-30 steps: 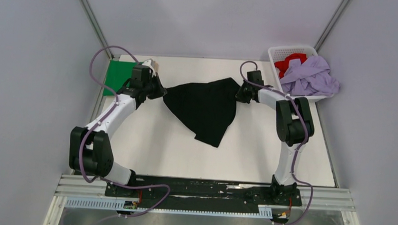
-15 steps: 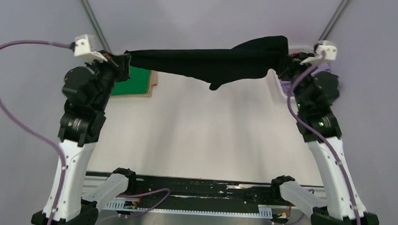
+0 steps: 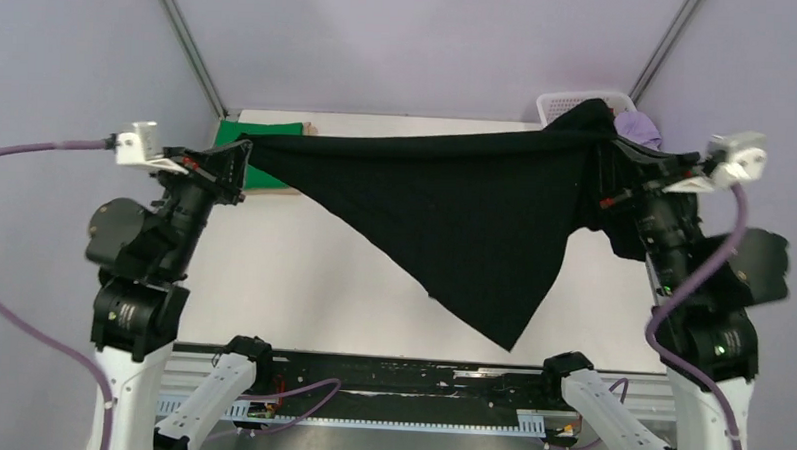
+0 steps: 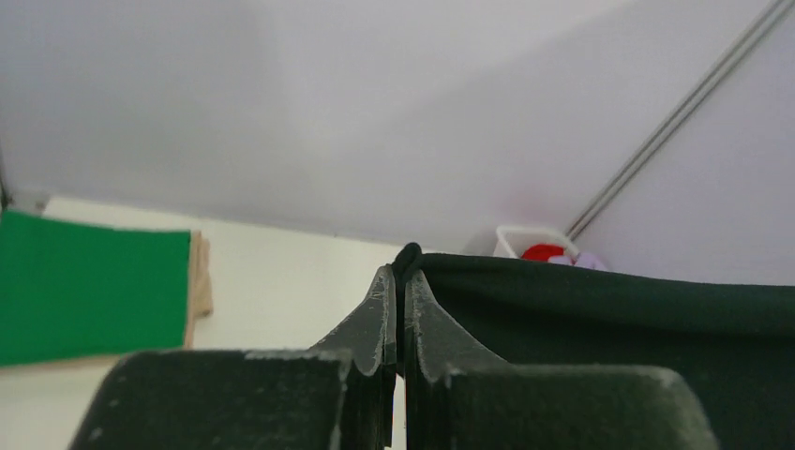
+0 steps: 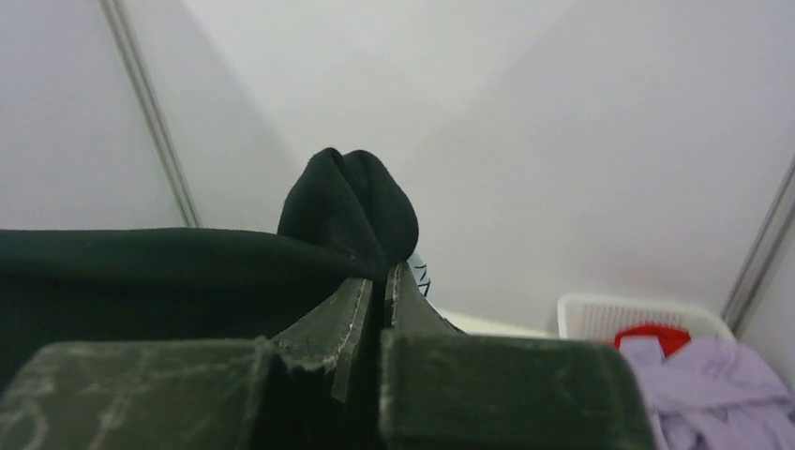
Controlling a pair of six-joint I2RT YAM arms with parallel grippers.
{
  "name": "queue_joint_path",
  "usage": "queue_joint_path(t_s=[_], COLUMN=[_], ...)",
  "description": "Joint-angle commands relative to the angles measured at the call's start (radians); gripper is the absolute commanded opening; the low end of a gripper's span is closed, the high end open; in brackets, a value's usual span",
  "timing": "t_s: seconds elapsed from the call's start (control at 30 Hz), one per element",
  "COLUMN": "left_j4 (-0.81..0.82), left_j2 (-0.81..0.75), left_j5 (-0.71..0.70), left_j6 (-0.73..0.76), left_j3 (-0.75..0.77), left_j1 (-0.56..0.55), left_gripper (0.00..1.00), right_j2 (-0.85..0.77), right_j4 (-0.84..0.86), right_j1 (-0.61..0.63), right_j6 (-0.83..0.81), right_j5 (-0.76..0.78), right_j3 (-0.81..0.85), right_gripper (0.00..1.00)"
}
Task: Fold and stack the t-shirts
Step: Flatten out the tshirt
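Observation:
A large black t-shirt [image 3: 455, 212] hangs stretched in the air between both arms, its top edge taut and its lower part sagging to a point over the table's near side. My left gripper [image 3: 245, 158] [image 4: 398, 277] is shut on the shirt's left corner. My right gripper [image 3: 609, 152] [image 5: 386, 272] is shut on the right corner, with a bunch of black cloth [image 5: 349, 202] sticking up above its fingertips. A folded green t-shirt [image 3: 249, 140] [image 4: 84, 295] lies at the back left on a tan one [image 4: 199, 272]. Red [image 5: 652, 336] and lilac [image 5: 712, 389] t-shirts lie in the basket.
The white lattice basket [image 3: 569, 99] [image 5: 609, 314] stands at the back right corner, partly hidden behind the raised black cloth. Grey walls with metal corner posts [image 3: 186, 42] enclose the white table [image 3: 303, 272]. The arm bases sit on the rail [image 3: 399, 380] at the near edge.
The black t-shirt has gone from lying bunched on the table to hanging high between both raised arms. In the last half second it dropped open into a broad sheet.

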Motion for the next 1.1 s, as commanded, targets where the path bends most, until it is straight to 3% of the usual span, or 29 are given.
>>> queue_joint_path(t_s=[0.0, 0.2, 0.23, 0.3, 0.4, 0.5, 0.67, 0.87, 1.07], left_j4=[-0.022, 0.048, 0.054, 0.061, 0.053, 0.059, 0.087, 0.091, 0.09], left_j2=[0.033, 0.14, 0.159, 0.237, 0.315, 0.34, 0.318, 0.299, 0.269], left_j5=[-0.048, -0.009, -0.009, -0.027, -0.047, -0.076, -0.083, -0.054, -0.041], left_j6=[-0.059, -0.154, -0.168, -0.183, -0.194, -0.204, -0.205, -0.198, -0.193], left_j3=[-0.157, -0.458, -0.516, -0.572, -0.621, -0.659, -0.727, -0.756, -0.771], left_j1=[0.011, 0.011, 0.011, 0.01, 0.011, 0.011, 0.011, 0.011, 0.01], left_gripper=[0.0, 0.0, 0.0, 0.0, 0.0, 0.0, 0.0, 0.0, 0.0], right_j2=[0.129, 0.436, 0.51, 0.66, 0.791, 0.748, 0.47, 0.293, 0.238], right_j4=[-0.085, 0.001, 0.028, 0.031, -0.097, -0.13, -0.156, -0.302, -0.227], right_j1=[-0.01, -0.016, -0.018, -0.015, -0.009, -0.005, 0.042, 0.188, 0.2], right_j6=[-0.023, -0.024, -0.02, 0.011, 0.112, 0.203, 0.389, 0.543, 0.622], right_j5=[0.135, 0.129, 0.135, 0.193, 0.247, 0.178, -0.081, -0.129, -0.164], right_j3=[-0.13, -0.357, -0.365, -0.316, -0.196, -0.247, -0.541, -0.757, -0.88], right_gripper=[0.0, 0.04, 0.13, 0.59, 0.97, 1.0, 1.0, 0.98, 0.97])
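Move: About 50 cm below both hands, which hold the black t-shirt stretched between them, lies the table spot it is taken to: from the left hand some 10 cm ahead and 29 cm to the right, from the right hand about 13 cm ahead and 19 cm to the left. The green stack stands roughly 37 cm ahead of the left hand and 13 cm to its left. The laundry basket stands about 40 cm ahead of the right hand and 26 cm to its right. Swinging down together, both hands bring the t-shirt to the table, tipping to point steeply down: the left sinks some 40 cm and reaches slightly forward, still pinching its corner, then holds; the right sinks about 44 cm and reaches 20 cm forward, opening wide on the way to let go. The right then draws back about 20 cm and some 7 cm left over the cloth, staying open and finally sinking towards its near part. ##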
